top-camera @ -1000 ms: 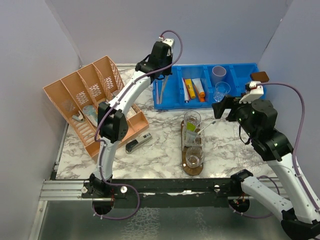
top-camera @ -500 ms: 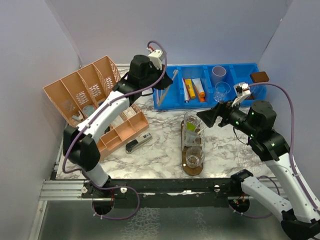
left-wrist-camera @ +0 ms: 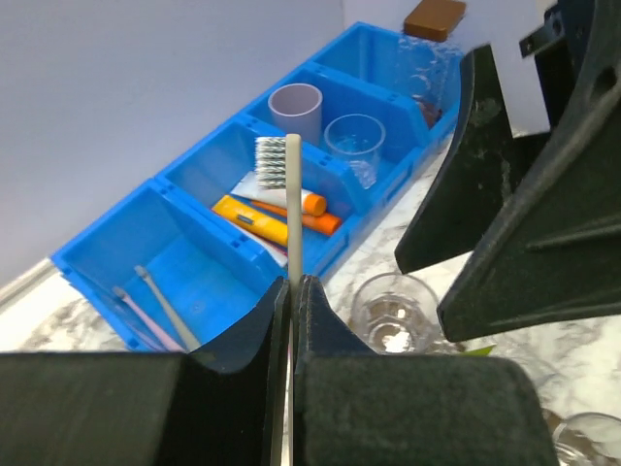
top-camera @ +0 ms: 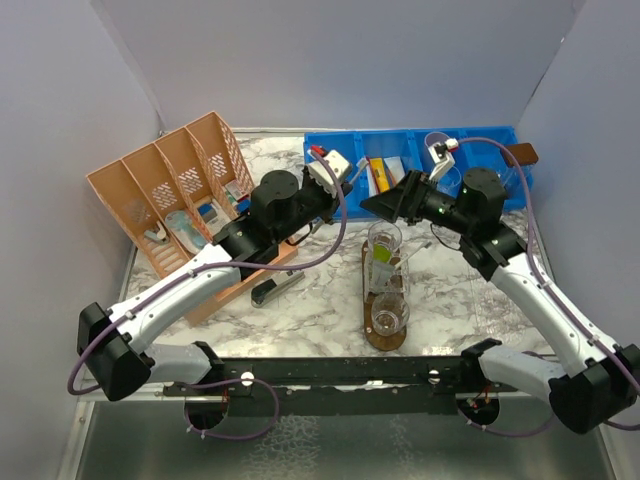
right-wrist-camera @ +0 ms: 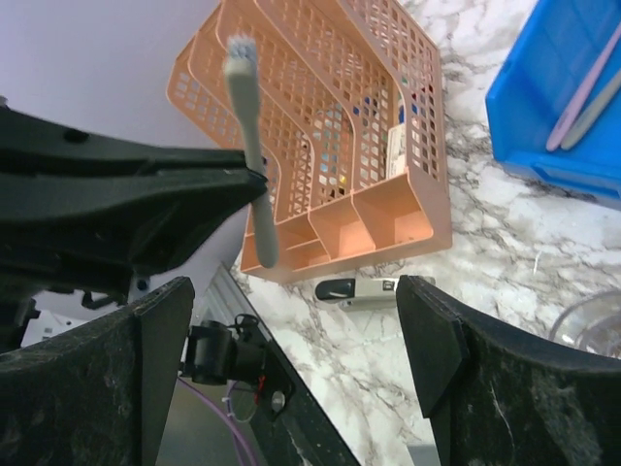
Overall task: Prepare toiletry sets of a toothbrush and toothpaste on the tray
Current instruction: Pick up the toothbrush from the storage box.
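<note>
My left gripper is shut on the thin pale toothbrush, which points up and away with its bristles at the far end. In the top view the left gripper hangs left of the tray. The dark wooden tray carries three clear tumblers. The middle tumbler holds a lime green tube and a pale toothbrush; the front tumbler looks empty. My right gripper is open above the rear tumbler, facing the left gripper. In the right wrist view the held toothbrush stands beyond the open right gripper, apart from it.
The blue compartmented bin at the back holds tubes, loose toothbrushes and cups. The orange divided basket leans at the left. A dark stapler-like object lies on the marble top between the basket and the tray.
My left arm has swung from the blue bin toward the table's middle, carrying the toothbrush. My right gripper has moved left and farther back, over the rear tumbler, still open.
</note>
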`<state>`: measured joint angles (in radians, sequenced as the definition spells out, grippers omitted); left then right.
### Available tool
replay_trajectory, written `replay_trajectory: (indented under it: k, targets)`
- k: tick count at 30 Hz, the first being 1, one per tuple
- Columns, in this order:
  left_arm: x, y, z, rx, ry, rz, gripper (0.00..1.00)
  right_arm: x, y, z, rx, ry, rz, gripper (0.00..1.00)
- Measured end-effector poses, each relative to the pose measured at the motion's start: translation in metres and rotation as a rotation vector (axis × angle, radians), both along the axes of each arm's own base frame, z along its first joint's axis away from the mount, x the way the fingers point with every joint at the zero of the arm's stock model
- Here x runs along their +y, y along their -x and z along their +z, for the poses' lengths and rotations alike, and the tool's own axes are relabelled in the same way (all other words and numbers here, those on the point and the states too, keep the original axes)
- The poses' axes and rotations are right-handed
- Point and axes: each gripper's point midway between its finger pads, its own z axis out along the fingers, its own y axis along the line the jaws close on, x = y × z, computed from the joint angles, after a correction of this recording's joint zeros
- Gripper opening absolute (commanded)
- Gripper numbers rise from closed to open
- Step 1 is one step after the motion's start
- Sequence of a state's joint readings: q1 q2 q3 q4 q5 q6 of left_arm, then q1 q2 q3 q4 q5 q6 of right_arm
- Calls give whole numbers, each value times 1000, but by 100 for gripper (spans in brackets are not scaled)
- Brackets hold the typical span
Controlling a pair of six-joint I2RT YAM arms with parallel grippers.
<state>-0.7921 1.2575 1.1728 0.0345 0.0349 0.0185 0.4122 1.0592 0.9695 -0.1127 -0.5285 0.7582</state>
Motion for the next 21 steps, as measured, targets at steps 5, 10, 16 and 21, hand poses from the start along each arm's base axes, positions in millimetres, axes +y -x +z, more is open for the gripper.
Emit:
replay_trajectory:
  k: [5,10,16,21]
  targets:
    - [3,-5,-11,-54,-67,56,0,7,-13,11,-29,-40,4,64]
    - [7,-11,-15,-76,-100,89,0,9,-21,21,-52,-71,-19,62]
    - [5,-16,-22,-78,-122,97,0,17,-40,18,-39,-74,-20,58]
    - [1,-18,-32,-66,-142,94,0,20,-53,7,-15,-60,-35,51]
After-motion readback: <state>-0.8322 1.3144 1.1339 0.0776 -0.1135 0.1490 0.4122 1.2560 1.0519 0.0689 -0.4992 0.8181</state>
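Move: The toothbrush stands roughly upright, head up, pinched in the left fingertips; from the right hand its middle is about 4 cm ahead, 9 cm left and 3 cm higher. Seen from the left hand, the open right gripper waits some 9 cm to the right, 4 cm back and 3 cm lower. From the right hand, the clear cup is about 7 cm ahead, 1 cm right and 20 cm down; the yellow toothpaste in the storage box is 26 cm ahead, 2 cm right and 22 cm down. The toothbrush is brought within reach of the right gripper: the left hand keeps its pinch, sinks about 3 cm, eases 2 cm forward and tilts some 10 degrees. The right hand goes about 5 cm forward and 2 cm left towards it, rising slightly and sinking again, while its wide-open fingers narrow to a little over half, without yet closing on the brush. ##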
